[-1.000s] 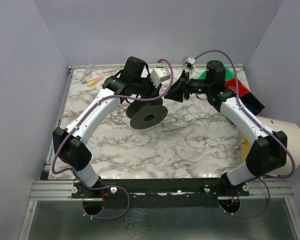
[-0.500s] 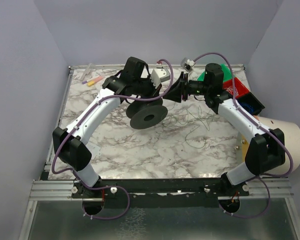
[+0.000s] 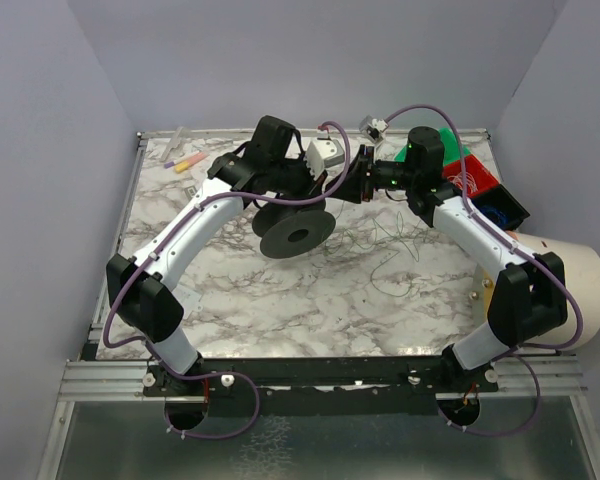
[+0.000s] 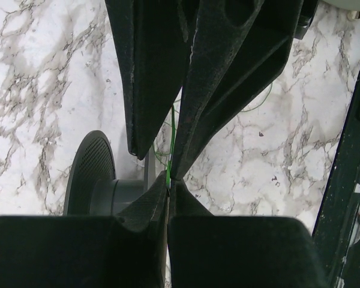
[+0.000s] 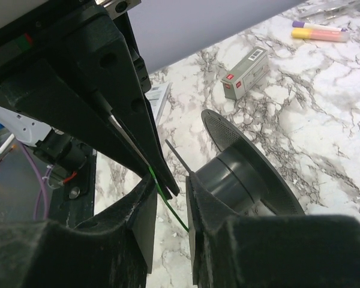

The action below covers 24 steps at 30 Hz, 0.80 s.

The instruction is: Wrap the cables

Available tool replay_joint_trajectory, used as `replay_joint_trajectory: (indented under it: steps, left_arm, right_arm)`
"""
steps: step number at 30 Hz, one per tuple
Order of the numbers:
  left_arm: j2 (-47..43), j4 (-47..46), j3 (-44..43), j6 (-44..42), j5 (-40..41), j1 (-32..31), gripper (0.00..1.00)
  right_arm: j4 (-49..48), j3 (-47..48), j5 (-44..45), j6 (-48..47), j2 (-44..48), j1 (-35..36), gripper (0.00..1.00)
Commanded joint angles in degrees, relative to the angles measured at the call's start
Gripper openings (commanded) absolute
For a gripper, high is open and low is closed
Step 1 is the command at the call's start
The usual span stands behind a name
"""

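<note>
My left gripper is shut on a thin green cable, pinched at its very tips. In the right wrist view that cable runs down from the left gripper's fingers, whose tips sit between the jaws of my right gripper. Those jaws stand a little apart and do not clamp anything. From above, both grippers meet at the back of the table, left and right, just above the black spool. Loose thin cables lie tangled on the marble to the right.
The spool stands close to the right of my right finger. A small grey box and two markers lie farther back. Red, green and black bins sit at the back right, and a cream cylinder at the right edge.
The right gripper has stayed beside the left gripper's tips, and its jaws have narrowed. The left arm has moved slightly right, and the spool has stayed put.
</note>
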<state>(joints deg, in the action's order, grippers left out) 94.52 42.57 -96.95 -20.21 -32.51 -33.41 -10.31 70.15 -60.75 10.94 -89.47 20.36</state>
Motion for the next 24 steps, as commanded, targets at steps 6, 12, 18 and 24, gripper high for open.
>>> replay_joint_trajectory:
  steps: [6, 12, 18, 24]
  left_arm:
    - [0.39, 0.41, 1.03, -0.16, -2.0, -0.61, 0.0]
    - [0.74, 0.38, 0.56, 0.08, -2.09, -0.61, 0.0]
    - [0.78, 0.37, -0.38, 0.54, -2.02, -0.61, 0.0]
    - [-0.5, 0.33, -0.23, 0.1, -0.99, -0.07, 0.45]
  right_arm:
    - [-2.98, 0.43, -2.92, 0.75, -0.49, 0.42, 0.3]
    - [-3.74, 0.41, -4.88, 0.5, -0.66, 0.63, 0.03]
    - [-0.33, 1.24, -5.57, -2.15, -0.66, 0.81, 0.0]
    - [-0.57, 0.28, -2.84, -0.38, -0.62, 0.68, 0.0]
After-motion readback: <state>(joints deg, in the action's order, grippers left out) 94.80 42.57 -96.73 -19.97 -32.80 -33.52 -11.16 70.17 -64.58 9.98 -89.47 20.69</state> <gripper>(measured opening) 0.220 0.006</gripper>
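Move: The green cable is pinched in the left fingertips, its free bit about 1 cm farther to that hand's right. It runs between the open right fingertips, roughly 1 cm back and 1 cm left of the right hand, at its height. From the right hand the black spool stands on edge about 5 cm ahead, 8 cm left and 14 cm below; loose cable loops lie about 15 cm right, 2 cm back and 22 cm below. The right fingers shut on the green cable right beside the left fingertips, the right hand easing back about 1 cm with a slight upward drift as they close and turning a few degrees counter-clockwise. With the right hand keeping its pinch, the left hand, otherwise still, starts to open and lets go of the cable. ##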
